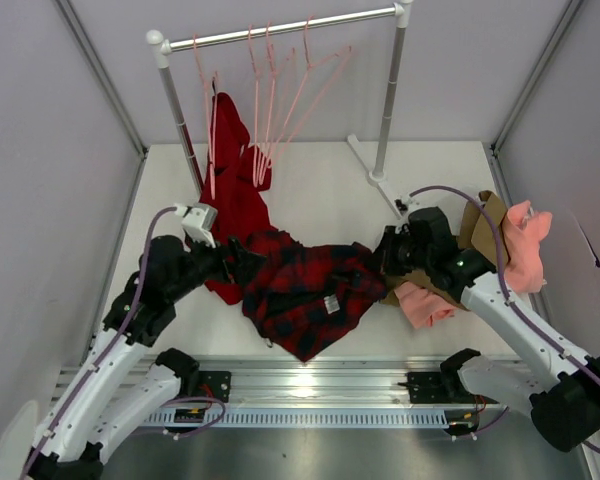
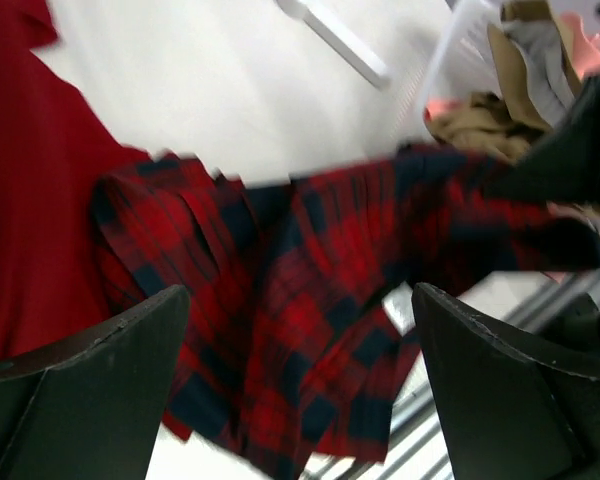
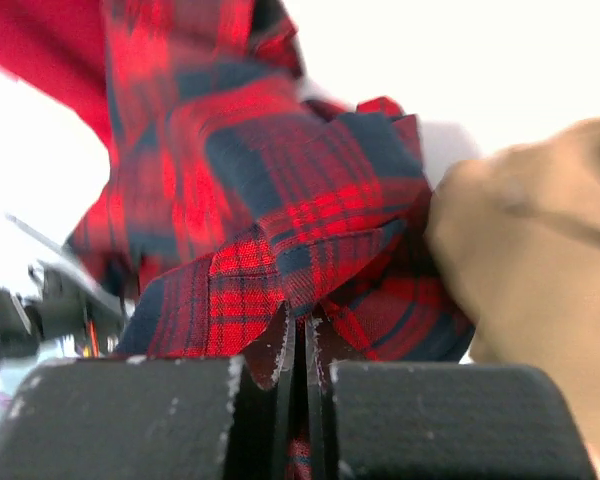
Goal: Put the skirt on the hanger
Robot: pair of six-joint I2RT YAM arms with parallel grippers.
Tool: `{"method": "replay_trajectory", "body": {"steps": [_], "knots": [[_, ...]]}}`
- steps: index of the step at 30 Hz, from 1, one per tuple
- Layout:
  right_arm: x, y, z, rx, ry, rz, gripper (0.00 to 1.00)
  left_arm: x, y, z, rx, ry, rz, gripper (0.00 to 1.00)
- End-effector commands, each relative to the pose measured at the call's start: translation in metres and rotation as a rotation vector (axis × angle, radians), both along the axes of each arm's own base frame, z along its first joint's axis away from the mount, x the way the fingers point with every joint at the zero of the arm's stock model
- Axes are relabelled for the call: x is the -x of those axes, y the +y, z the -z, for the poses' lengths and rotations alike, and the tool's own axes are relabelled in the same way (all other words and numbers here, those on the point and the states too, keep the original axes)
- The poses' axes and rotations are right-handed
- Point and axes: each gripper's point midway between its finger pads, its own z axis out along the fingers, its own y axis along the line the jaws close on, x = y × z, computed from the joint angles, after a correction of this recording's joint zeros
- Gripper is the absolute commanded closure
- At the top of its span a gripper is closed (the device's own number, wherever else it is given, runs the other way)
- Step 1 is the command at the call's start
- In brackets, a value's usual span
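The red and navy plaid skirt (image 1: 305,285) lies crumpled on the white table between my two arms. My right gripper (image 1: 385,255) is shut on its right edge, and the right wrist view shows plaid cloth (image 3: 280,200) pinched between the closed jaws (image 3: 302,350). My left gripper (image 1: 235,262) is open at the skirt's left edge. In the left wrist view the jaws (image 2: 300,380) stand wide apart over the plaid (image 2: 310,280), holding nothing. Several pale-pink hangers (image 1: 310,90) hang on the rail at the back.
The clothes rack (image 1: 280,30) stands at the back on its white base foot (image 1: 380,180). A plain red garment (image 1: 230,170) hangs at its left and drapes onto the table. Tan and pink clothes (image 1: 525,240) are piled at the right. A metal rail (image 1: 310,385) runs along the near edge.
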Motion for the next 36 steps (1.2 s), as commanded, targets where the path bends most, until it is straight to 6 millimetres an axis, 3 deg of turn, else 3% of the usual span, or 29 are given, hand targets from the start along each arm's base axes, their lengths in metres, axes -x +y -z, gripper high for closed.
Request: {"method": "replay_trajectory", "body": {"steps": [1, 7, 13, 16, 17, 20, 26, 31, 32, 36], "knots": [[-0.018, -0.015, -0.016, -0.050, -0.055, 0.027, 1.00, 0.007, -0.012, 0.033, -0.009, 0.106, -0.012, 0.01], [-0.025, -0.021, -0.005, -0.045, -0.064, 0.015, 1.00, 0.011, -0.018, 0.084, -0.134, 0.290, -0.100, 0.03], [-0.028, -0.022, 0.009, -0.075, -0.018, -0.004, 1.00, 0.014, -0.068, 0.094, -0.201, 0.253, 0.014, 0.04], [-0.029, -0.023, 0.004, -0.095, -0.036, -0.019, 1.00, 0.010, -0.080, 0.104, -0.253, 0.262, 0.029, 0.05], [-0.031, -0.024, 0.003, -0.099, -0.039, -0.017, 1.00, 0.006, -0.083, 0.115, -0.289, 0.288, 0.025, 0.07], [-0.031, -0.026, 0.000, -0.116, -0.035, -0.032, 1.00, 0.001, -0.081, 0.134, -0.344, 0.310, 0.002, 0.08], [-0.029, -0.026, -0.003, -0.149, -0.029, -0.050, 1.00, -0.013, -0.071, 0.150, -0.409, 0.297, -0.081, 0.13], [-0.031, -0.024, -0.004, -0.163, -0.035, -0.048, 1.00, -0.018, -0.078, 0.160, -0.409, 0.303, -0.084, 0.47], [-0.032, -0.024, -0.004, -0.163, -0.037, -0.044, 1.00, -0.020, -0.076, 0.159, -0.413, 0.303, -0.094, 0.60], [-0.032, -0.019, -0.007, -0.192, -0.036, -0.050, 1.00, -0.031, -0.064, 0.144, -0.417, 0.295, -0.150, 0.91]]}}
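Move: The left hand, open and empty, is above the skirt: the skirt's left part, where a fold can be pinched, lies about 7 cm to its right, 1 cm ahead and some 18 cm below. The red garment is about 13 cm ahead, 3 cm left, at table level. From the right hand, already pinching the skirt's right end, that left part is some 19 cm left, 4 cm back, 9 cm down; the brown cloth lies about 14 cm right, level, 12 cm down. Sinking about 17 cm and rightwards, the left hand pinches the skirt; the right, still gripping, shifts slightly forward-right. ##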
